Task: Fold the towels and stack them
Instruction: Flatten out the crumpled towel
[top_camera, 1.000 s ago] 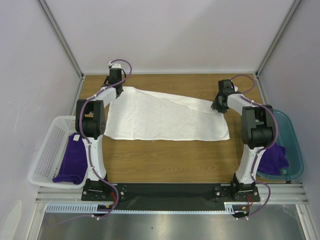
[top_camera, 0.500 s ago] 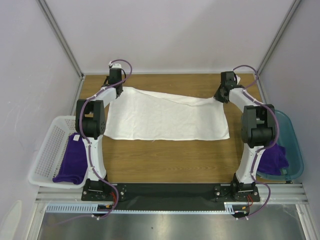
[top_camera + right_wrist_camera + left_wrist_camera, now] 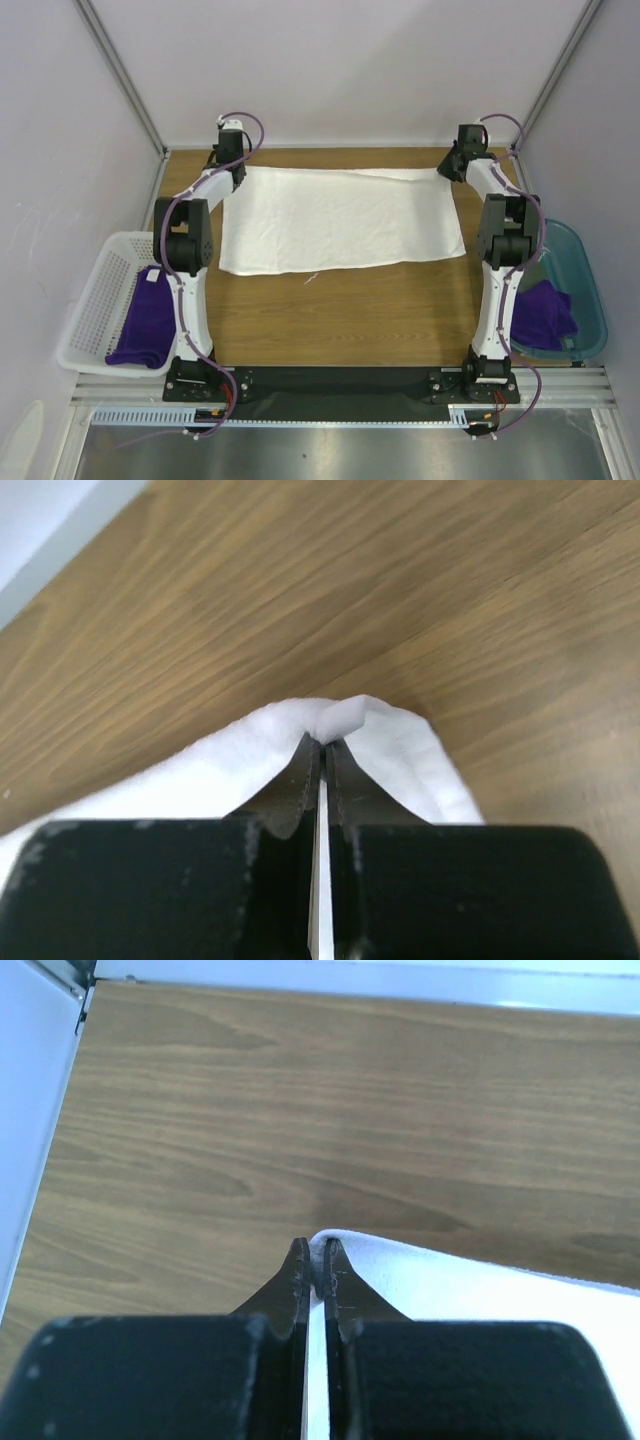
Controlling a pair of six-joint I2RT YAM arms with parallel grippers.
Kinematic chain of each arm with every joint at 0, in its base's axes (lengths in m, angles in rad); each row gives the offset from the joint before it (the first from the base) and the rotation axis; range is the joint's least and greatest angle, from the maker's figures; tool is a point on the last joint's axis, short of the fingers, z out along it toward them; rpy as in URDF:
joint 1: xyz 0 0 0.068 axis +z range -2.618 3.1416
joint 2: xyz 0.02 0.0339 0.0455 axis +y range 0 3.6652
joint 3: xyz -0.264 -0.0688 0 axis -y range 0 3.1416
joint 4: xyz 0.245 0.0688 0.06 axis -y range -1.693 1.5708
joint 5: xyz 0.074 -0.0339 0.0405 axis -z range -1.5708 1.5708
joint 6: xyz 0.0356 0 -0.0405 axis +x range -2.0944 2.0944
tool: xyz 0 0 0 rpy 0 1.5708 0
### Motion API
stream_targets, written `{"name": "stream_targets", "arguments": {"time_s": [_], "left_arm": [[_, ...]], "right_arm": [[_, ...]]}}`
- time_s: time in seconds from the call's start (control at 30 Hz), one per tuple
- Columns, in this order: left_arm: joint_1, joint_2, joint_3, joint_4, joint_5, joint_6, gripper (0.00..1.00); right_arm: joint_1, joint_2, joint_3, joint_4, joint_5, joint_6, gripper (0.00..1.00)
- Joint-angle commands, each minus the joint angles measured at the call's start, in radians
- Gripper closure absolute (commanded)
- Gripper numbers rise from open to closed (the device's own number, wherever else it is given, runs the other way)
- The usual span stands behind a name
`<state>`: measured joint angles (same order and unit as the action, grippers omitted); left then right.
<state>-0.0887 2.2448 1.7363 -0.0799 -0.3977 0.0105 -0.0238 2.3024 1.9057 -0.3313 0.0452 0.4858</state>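
A large white towel [image 3: 340, 220] lies spread out flat across the far half of the wooden table. My left gripper [image 3: 232, 172] is shut on its far left corner, and the left wrist view shows white cloth [image 3: 470, 1285] pinched between the jaws of that gripper [image 3: 315, 1260]. At the far right corner my right gripper [image 3: 448, 170] is shut on the towel too; the right wrist view shows the cloth [image 3: 180, 780] bunched at its tips [image 3: 322, 745]. One purple towel [image 3: 143, 320] lies in the white basket, another purple towel [image 3: 545, 315] in the teal bin.
The white perforated basket [image 3: 95, 300] stands at the table's left edge and the teal bin [image 3: 585, 270] at its right edge. Bare wood [image 3: 350, 310] lies between the towel and the arm bases. The enclosure walls stand close behind both grippers.
My right gripper closed on the towel's right corner and drew it back and to the right, pulling the towel flat. The left gripper kept its grip and hardly moved.
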Motion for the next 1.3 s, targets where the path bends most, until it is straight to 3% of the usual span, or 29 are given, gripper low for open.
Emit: {"name": "stream_targets", "arguments": {"time_s": [0.0,0.13,0.33,0.43,0.47,0.5,0.57,0.67,0.8,1.07,1.27], "left_arm": [[0.014,0.030,0.066,0.032,-0.032,0.017,1.00],[0.017,0.062,0.118,0.042,-0.039,0.025,1.00],[0.015,0.145,0.279,-0.015,-0.058,0.042,0.97],[0.015,0.170,0.321,-0.018,-0.058,0.036,0.74],[0.015,0.176,0.331,-0.018,-0.056,0.036,0.49],[0.017,0.176,0.341,-0.029,-0.053,0.036,0.38],[0.015,0.167,0.374,-0.052,-0.043,0.031,0.28],[0.015,0.125,0.373,-0.104,-0.003,-0.003,0.22],[0.006,-0.057,0.274,-0.150,0.085,-0.069,0.19],[-0.045,-0.390,-0.197,-0.089,0.221,-0.269,0.09],[-0.077,-0.534,-0.470,-0.086,0.276,-0.403,0.12]], "right_arm": [[-0.044,0.060,0.082,0.008,-0.082,0.030,1.00],[-0.067,0.084,0.101,0.075,-0.151,0.045,0.99],[-0.065,0.161,0.234,0.103,-0.232,0.030,0.88],[-0.064,0.187,0.285,0.129,-0.255,0.054,0.63],[-0.064,0.190,0.291,0.141,-0.260,0.060,0.45],[-0.064,0.190,0.291,0.156,-0.266,0.083,0.38],[-0.064,0.183,0.291,0.204,-0.297,0.100,0.21],[-0.057,0.146,0.280,0.213,-0.350,0.102,0.15],[-0.019,0.036,0.164,0.161,-0.288,0.030,0.12],[0.061,-0.260,-0.287,0.176,-0.162,0.014,0.10],[0.093,-0.383,-0.532,0.176,-0.130,0.007,0.11]]}}
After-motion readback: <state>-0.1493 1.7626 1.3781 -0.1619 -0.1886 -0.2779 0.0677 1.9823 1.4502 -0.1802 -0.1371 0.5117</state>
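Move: The left hand pinches the white towel's far left corner and the right hand its far right corner, both just above the table. The table's far edge, where they take the corners, lies about 9 cm ahead of each and 5 cm below. The towel's middle is roughly 15 cm back and 29 cm right of the left hand, and 14 cm back and 29 cm left of the right hand. Both hands carry their corners about 5 cm forward, right dipping first, let go, then draw back 15 cm. ##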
